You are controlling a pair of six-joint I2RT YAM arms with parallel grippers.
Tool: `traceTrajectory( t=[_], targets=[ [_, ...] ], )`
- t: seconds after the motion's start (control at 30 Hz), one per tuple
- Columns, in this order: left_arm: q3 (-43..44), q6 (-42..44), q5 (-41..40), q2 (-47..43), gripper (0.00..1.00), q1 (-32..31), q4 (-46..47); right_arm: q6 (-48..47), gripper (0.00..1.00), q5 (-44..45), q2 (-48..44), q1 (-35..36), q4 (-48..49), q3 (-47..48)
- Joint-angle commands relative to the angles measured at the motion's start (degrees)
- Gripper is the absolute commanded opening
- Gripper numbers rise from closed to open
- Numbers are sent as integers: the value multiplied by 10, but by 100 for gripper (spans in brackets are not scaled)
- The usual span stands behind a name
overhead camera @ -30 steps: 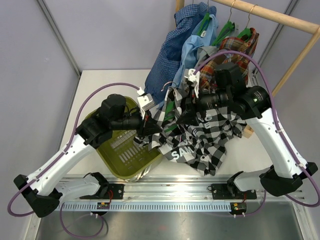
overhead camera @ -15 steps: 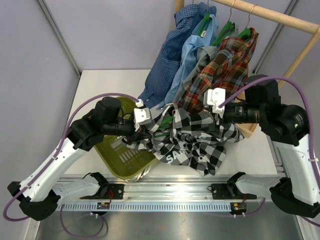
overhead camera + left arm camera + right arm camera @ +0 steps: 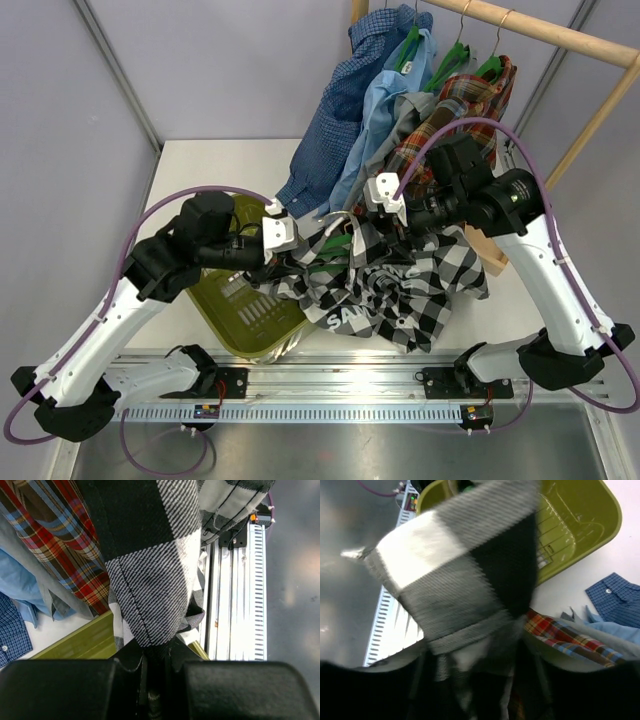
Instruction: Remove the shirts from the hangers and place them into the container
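Observation:
A black-and-white check shirt (image 3: 400,295) hangs bunched between my two arms, to the right of the olive container (image 3: 245,300). A green hanger (image 3: 333,245) still shows inside its collar area. My left gripper (image 3: 287,256) is shut on a fold of this shirt (image 3: 150,580), right above the container's rim (image 3: 75,642). My right gripper (image 3: 388,208) is at the shirt's upper edge. In the right wrist view, blurred check cloth (image 3: 465,570) fills the gap between the spread fingers of that gripper (image 3: 475,655); a grip cannot be made out.
Dark blue (image 3: 340,110), light blue (image 3: 385,100), grey (image 3: 408,125) and plaid (image 3: 460,110) shirts hang on green hangers (image 3: 450,60) from a wooden rail (image 3: 540,25) at the back right. A wooden box (image 3: 497,258) stands by the right arm. A slotted metal rail (image 3: 330,410) runs along the near edge.
My right arm pulled away to the right half a second ago and has now swung back left onto the check shirt's top. The left gripper kept its hold and shifted slightly.

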Motion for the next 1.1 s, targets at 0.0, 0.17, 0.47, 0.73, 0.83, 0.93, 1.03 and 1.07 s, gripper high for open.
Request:
traceTrajectory(
  t=[0.0, 0.17, 0.47, 0.73, 0.83, 0.93, 1.03, 1.07],
  targets=[
    [27, -9, 24, -3, 0, -3, 94, 6, 55, -42, -9, 7, -17, 10],
    [8, -34, -22, -1, 0, -3, 145, 28, 5, 4, -31, 7, 11, -5],
    [-82, -209, -222, -70, 99, -2, 314, 244, 0, 75, -94, -79, 138, -61],
    [-118, -390, -346, -90, 99, 0, 346, 497, 0, 77, -126, -150, 248, -122],
    [-110, -460, -333, -52, 99, -6, 362, 534, 0, 114, -124, -150, 265, -131],
    [-94, -489, -360, -13, 99, -31, 364, 542, 0, 130, -122, -150, 274, -133],
    [-69, -491, -417, 24, 99, -61, 347, 550, 0, 124, -122, -150, 281, -137],
    [-60, -493, -432, 34, 99, -70, 340, 552, 0, 119, -124, -150, 283, -139]
  ],
)
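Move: The checked shirt's near edge is already between the right hand's still-open fingers, practically at the hand point. The green hanger inside the shirt lies about 10 cm to the right of the left hand, 3 cm ahead and level with it, and some 10 cm to the left of the right hand. The container's middle is roughly 11 cm left of the left hand and 27 cm below; the red plaid shirt hangs about 20 cm ahead and 10 cm right of the right hand. The checked shirt is pinched as the right fingers close, then drawn about 6 cm forward and as far right, towards the plaid shirt, while that wrist swings some 45 degrees clockwise. Just after that grip closes, the left fingers open wide and let go of it; the left hand goes on forward about 10 cm, arcing up and sinking again beside the cloth, its wrist turning counter-clockwise. ##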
